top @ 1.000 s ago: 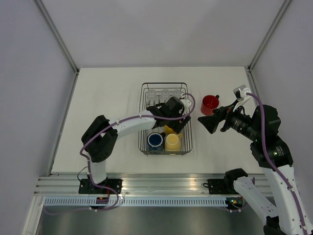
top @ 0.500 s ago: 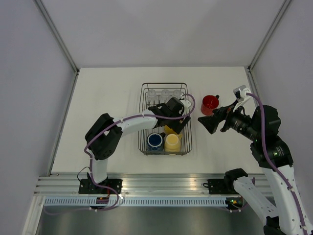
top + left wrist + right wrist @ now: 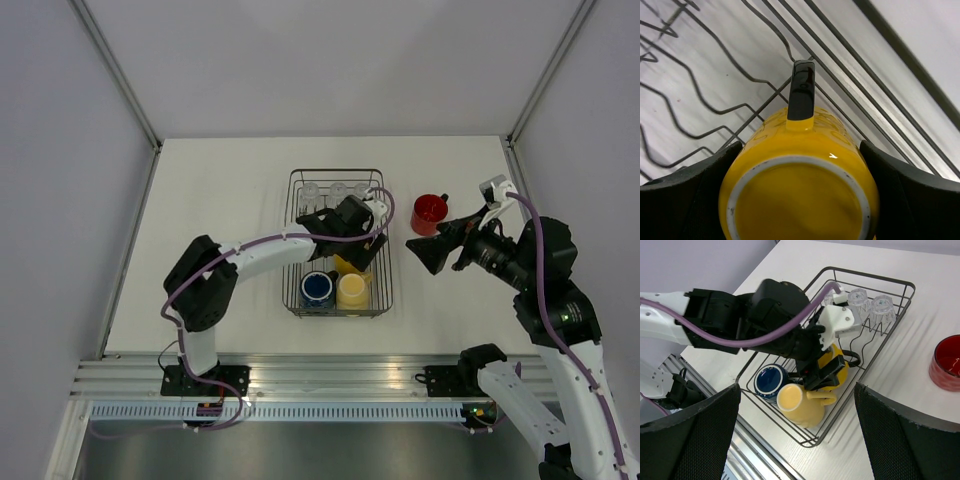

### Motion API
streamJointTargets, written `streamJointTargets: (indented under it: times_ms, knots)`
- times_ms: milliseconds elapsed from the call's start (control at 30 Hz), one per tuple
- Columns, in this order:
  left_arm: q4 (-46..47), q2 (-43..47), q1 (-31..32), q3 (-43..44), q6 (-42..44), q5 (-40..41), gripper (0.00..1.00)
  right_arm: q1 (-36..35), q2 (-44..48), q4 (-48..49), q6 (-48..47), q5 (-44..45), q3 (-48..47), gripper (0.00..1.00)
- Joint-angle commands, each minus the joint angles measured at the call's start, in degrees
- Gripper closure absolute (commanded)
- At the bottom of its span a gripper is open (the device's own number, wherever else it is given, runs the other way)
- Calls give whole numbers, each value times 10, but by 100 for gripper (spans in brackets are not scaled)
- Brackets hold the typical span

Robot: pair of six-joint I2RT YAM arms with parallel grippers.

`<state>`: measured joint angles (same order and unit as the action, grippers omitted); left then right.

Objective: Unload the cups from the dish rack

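The dish rack [image 3: 292, 205] stands mid-table. In it the yellow mug [image 3: 800, 200] lies with its base toward the left wrist camera and its dark handle pointing away. My left gripper [image 3: 800, 150] straddles the mug, one finger pressed on each side, and the mug still rests on the wires. A dark blue mug [image 3: 318, 287] and a pale cream mug [image 3: 352, 290] sit at the rack's near end. Three clear tumblers [image 3: 338, 188] stand at its far end. The red mug [image 3: 430, 212] stands on the table right of the rack. My right gripper [image 3: 425, 250] hovers open near it, holding nothing.
The rack's wire tines [image 3: 700, 100] and side rails [image 3: 855, 75] run close around the yellow mug. The left arm [image 3: 715, 320] reaches over the rack's middle. White side walls enclose the table, and an aluminium rail [image 3: 320, 375] runs along its near edge.
The left gripper has shifted slightly toward the rack's far end and narrowed a little onto the yellow mug. The right arm and the red mug have not moved.
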<state>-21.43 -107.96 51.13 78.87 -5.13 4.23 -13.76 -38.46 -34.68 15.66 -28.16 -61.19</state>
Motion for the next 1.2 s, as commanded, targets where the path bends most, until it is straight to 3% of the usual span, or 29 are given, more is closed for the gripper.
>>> streamJointTargets:
  times_ms: [0, 333, 467, 567, 800, 967, 1067, 1167]
  knots:
    - [20, 92, -1, 10, -30, 14, 98, 0, 10, 19, -5, 20, 1, 2]
    - [45, 215, -1, -19, -86, 26, 98, 0, 13, 47, 23, 57, 18, 2]
    - [85, 276, -1, -47, -120, -31, 98, 0, 34, 94, 51, 51, 55, 2]
    - [131, 320, -1, -72, -153, -80, 98, 0, 49, 152, 75, 11, 93, 2]
    - [282, 405, -1, -178, -265, -135, 98, 0, 51, 340, 152, -198, 174, 2]
    - [385, 432, -1, -221, -363, -149, 98, 0, 54, 431, 215, -239, 213, 2]
    - [452, 441, -1, -251, -418, -156, 98, -1, 51, 563, 297, -262, 249, 2]
    - [520, 449, 0, -284, -476, -146, 98, -2, 44, 633, 349, -271, 270, 3]
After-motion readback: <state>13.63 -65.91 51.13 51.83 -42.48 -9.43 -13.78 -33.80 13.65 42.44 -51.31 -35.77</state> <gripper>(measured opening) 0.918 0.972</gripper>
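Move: The left gripper already grips the upturned yellow cup, still down in the dish rack. The open right gripper it goes to is about 13 cm to its right, 10 cm back and 26 cm above. The pale yellow cup sits some 8 cm straight back from the left hand, the blue cup 8 cm back and 8 cm left. From the right hand the yellow cup lies about 10 cm ahead, 13 cm left and 26 cm below; the red cup about 21 cm ahead, 7 cm right. Keep the left fingers clamped on the yellow cup and raise it straight out of the rack, then draw it back while still rising, about 24 cm up in all, rolling the wrist some 60 degrees until the fingers point level to the right at the other gripper. Midway, swing the open right gripper about 6 cm left and a little back towards the cup, turning counter-clockwise and rolling its left side up, without touching yet. ##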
